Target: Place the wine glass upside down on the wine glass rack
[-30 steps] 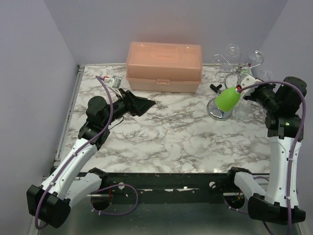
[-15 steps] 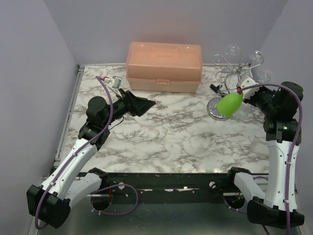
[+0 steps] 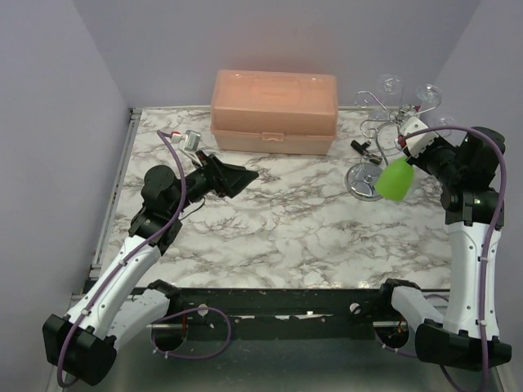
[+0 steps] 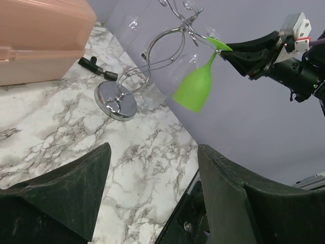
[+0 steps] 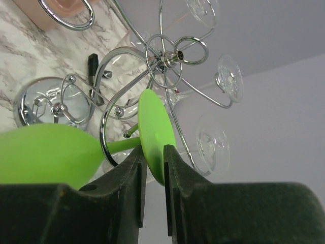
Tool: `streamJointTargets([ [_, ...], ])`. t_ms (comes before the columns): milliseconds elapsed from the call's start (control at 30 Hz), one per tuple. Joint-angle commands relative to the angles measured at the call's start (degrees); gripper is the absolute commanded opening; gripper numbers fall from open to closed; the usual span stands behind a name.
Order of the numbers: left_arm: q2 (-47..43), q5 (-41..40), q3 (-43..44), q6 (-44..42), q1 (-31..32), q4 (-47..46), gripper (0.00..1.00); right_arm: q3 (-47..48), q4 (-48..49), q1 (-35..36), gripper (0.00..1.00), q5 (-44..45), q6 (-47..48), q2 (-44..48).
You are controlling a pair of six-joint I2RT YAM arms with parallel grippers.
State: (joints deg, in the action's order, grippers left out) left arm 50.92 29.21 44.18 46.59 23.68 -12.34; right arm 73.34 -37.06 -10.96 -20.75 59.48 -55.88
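A green wine glass [image 3: 395, 181] hangs bowl-down and tilted at the right side of the silver wire wine glass rack [image 3: 364, 178]. Its stem sits in one of the rack's curled arms. My right gripper [image 3: 409, 145] is at the glass's flat foot [image 5: 155, 132], its jaws slightly parted, and the foot lies loosely in the gap between them. The left wrist view shows the green wine glass [image 4: 195, 89] dangling from the rack [image 4: 116, 100], with the right gripper [image 4: 231, 51] at its foot. Over mid-table on the left, my left gripper [image 3: 245, 174] is open and empty.
A peach plastic box [image 3: 274, 110] stands at the back of the marble table. Clear glasses [image 3: 429, 94] hang upside down on the rack's other arms. A small black item [image 3: 359, 145] lies next to the rack's base.
My right arm moved the green glass only a little, and its bowl swung from over the rack's base to beside it. The right jaws have parted a little. The left arm barely moved.
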Motion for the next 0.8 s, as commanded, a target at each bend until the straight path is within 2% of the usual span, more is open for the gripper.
streamJointTargets([
  [0, -1.3, 0.1, -1.1, 0.2, -0.4, -0.4, 0.71, 2.9, -4.9, -0.1, 0.28, 1.6, -1.8, 0.1],
  [467, 0.1, 1.1, 0.6, -0.2, -0.4, -0.2, 0.71, 6.2, -10.8, -0.2, 0.51, 4.4, -6.1, 2.4],
  [567, 0.2, 1.3, 0.4, 0.1, -0.4, -0.6, 0.71, 7.4, -12.3, -0.1, 0.57, 4.0, -8.0, 3.2],
  [767, 0.5, 1.9, 0.1, 0.4, -0.4, -1.3, 0.71, 10.0, -15.8, -0.1, 0.64, 2.2, -13.0, 3.3],
])
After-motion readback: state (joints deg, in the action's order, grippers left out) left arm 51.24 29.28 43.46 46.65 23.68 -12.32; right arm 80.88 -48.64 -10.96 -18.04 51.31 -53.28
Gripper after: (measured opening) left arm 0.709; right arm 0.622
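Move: The green wine glass is upside down with its foot between the right fingertips; its middle lies about 6 cm below the right hand, 2 cm back and 2 cm left. The wire loop around its stem is about 2 cm left and 2 cm below, the rack's hub some 8 cm ahead and 1 cm left, about level. The nearest clear glass hangs about 8 cm right, 5 cm ahead and 6 cm down. From the left hand, the green glass is roughly 34 cm right, 4 cm ahead and 5 cm below. The right hand, its fingers already parting at the green foot, keeps opening them to well over half and draws back about 4 cm, rising some 2 cm, so that the tips come free of the foot and leave the glass to the rack's loop. It backs away slowly at first, then faster, while the wrist rolls its left side up and turns slightly clockwise, under 10 degrees in all. ##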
